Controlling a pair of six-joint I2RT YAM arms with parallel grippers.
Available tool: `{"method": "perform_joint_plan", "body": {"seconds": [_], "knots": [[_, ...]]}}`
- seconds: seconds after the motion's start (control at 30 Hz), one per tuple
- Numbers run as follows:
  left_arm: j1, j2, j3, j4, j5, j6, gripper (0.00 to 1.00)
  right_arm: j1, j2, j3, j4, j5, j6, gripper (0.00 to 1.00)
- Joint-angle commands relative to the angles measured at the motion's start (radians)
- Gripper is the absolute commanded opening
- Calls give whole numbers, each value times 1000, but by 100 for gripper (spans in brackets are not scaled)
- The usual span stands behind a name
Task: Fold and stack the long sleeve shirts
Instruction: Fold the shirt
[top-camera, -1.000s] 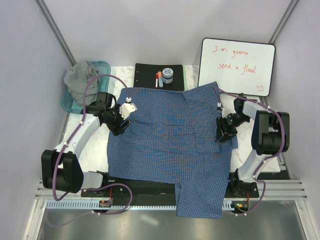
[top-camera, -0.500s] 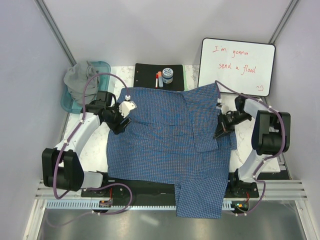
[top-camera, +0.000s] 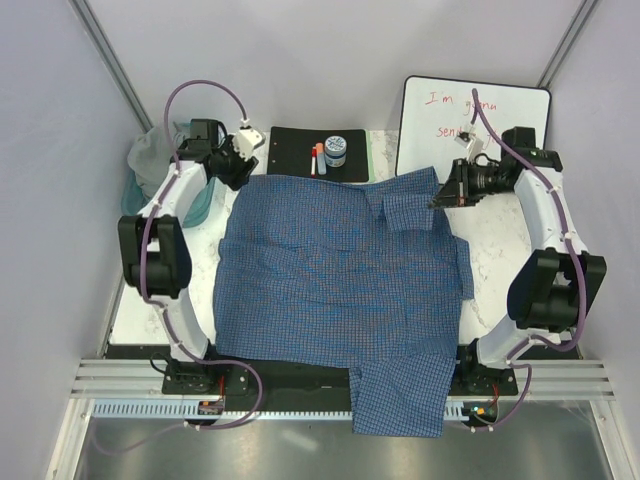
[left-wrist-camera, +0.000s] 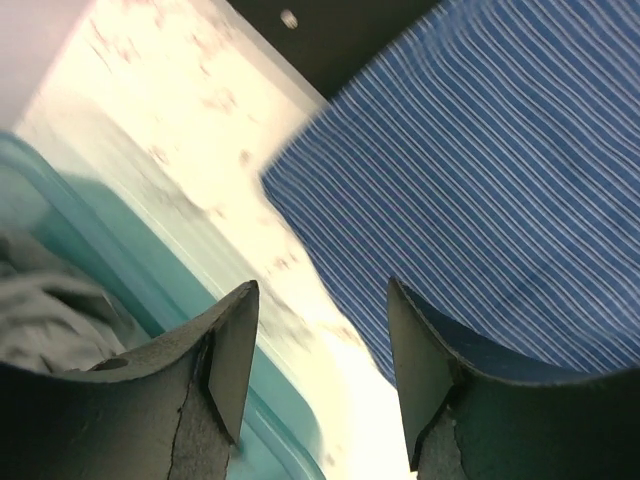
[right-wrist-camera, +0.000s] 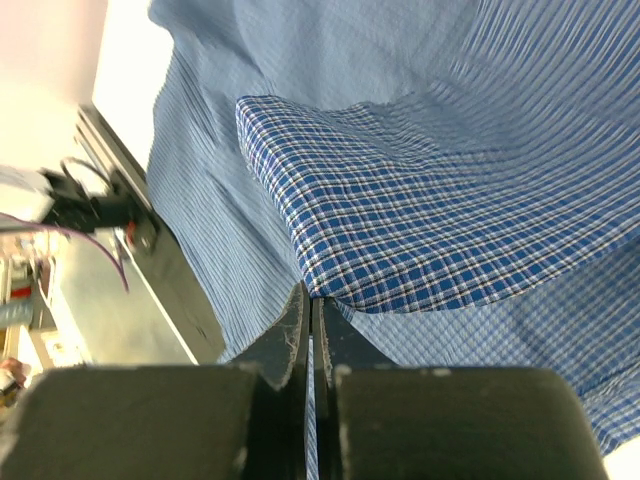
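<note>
The blue-and-white check long sleeve shirt (top-camera: 330, 280) lies spread over the table, one sleeve hanging off the front edge. My right gripper (top-camera: 443, 196) is shut on a fold of its cloth (right-wrist-camera: 420, 200) at the far right, holding it raised above the rest; the jaws (right-wrist-camera: 312, 300) pinch the fold's edge. My left gripper (top-camera: 240, 160) hangs open near the shirt's far left corner (left-wrist-camera: 480, 160), with bare table between its fingers (left-wrist-camera: 235, 350). The grey long sleeve shirt (top-camera: 152, 160) sits bunched in the teal tub (left-wrist-camera: 110, 260) just to the left.
A black mat (top-camera: 295, 140) at the back holds a small jar (top-camera: 335, 150) and two markers (top-camera: 317, 160). A whiteboard (top-camera: 475, 135) leans at the back right. The metal rail (top-camera: 300, 385) runs along the front edge.
My right gripper has shut on the shirt's right sleeve and carried it up and toward the back. My left arm has swung from the shirt's left side to its far left corner.
</note>
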Motion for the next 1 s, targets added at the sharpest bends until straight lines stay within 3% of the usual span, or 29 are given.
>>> {"method": "perform_joint_plan", "body": {"seconds": [0.0, 0.27, 0.7, 0.97], "knots": [[0, 155, 195, 66, 48, 110, 61, -2, -3, 105, 73, -75, 113, 0], [0, 366, 332, 92, 77, 260, 61, -3, 25, 175, 128, -89, 207, 0], [0, 509, 393, 100, 71, 413, 55, -2, 57, 275, 161, -106, 297, 0], [-2, 503, 387, 49, 97, 487, 18, -2, 68, 339, 208, -131, 360, 0]]}}
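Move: The shirt's far left corner lies about 10 cm ahead of the open left hand, neither left nor right of it, and 12 cm below. The basket stands some 29 cm to the left of that corner and 4 cm farther out, the black pad 28 cm to its right and 9 cm farther out. The shirt's far right corner lies roughly 30 cm ahead, 3 cm right and 20 cm below the right hand, which already holds the sleeve end up; the whiteboard is 43 cm ahead and 18 cm right. The shirt's far left corner is reached by the left hand, which runs forward about 10 cm, sinks some 11 cm onto it, turns clockwise and, once down, closes its fingers around the cloth from wide to about a quarter open. The sleeve end, still pinched in the shut right fingers, is lifted another 9 cm and carried 5 cm forward towards the shirt's far right corner. ##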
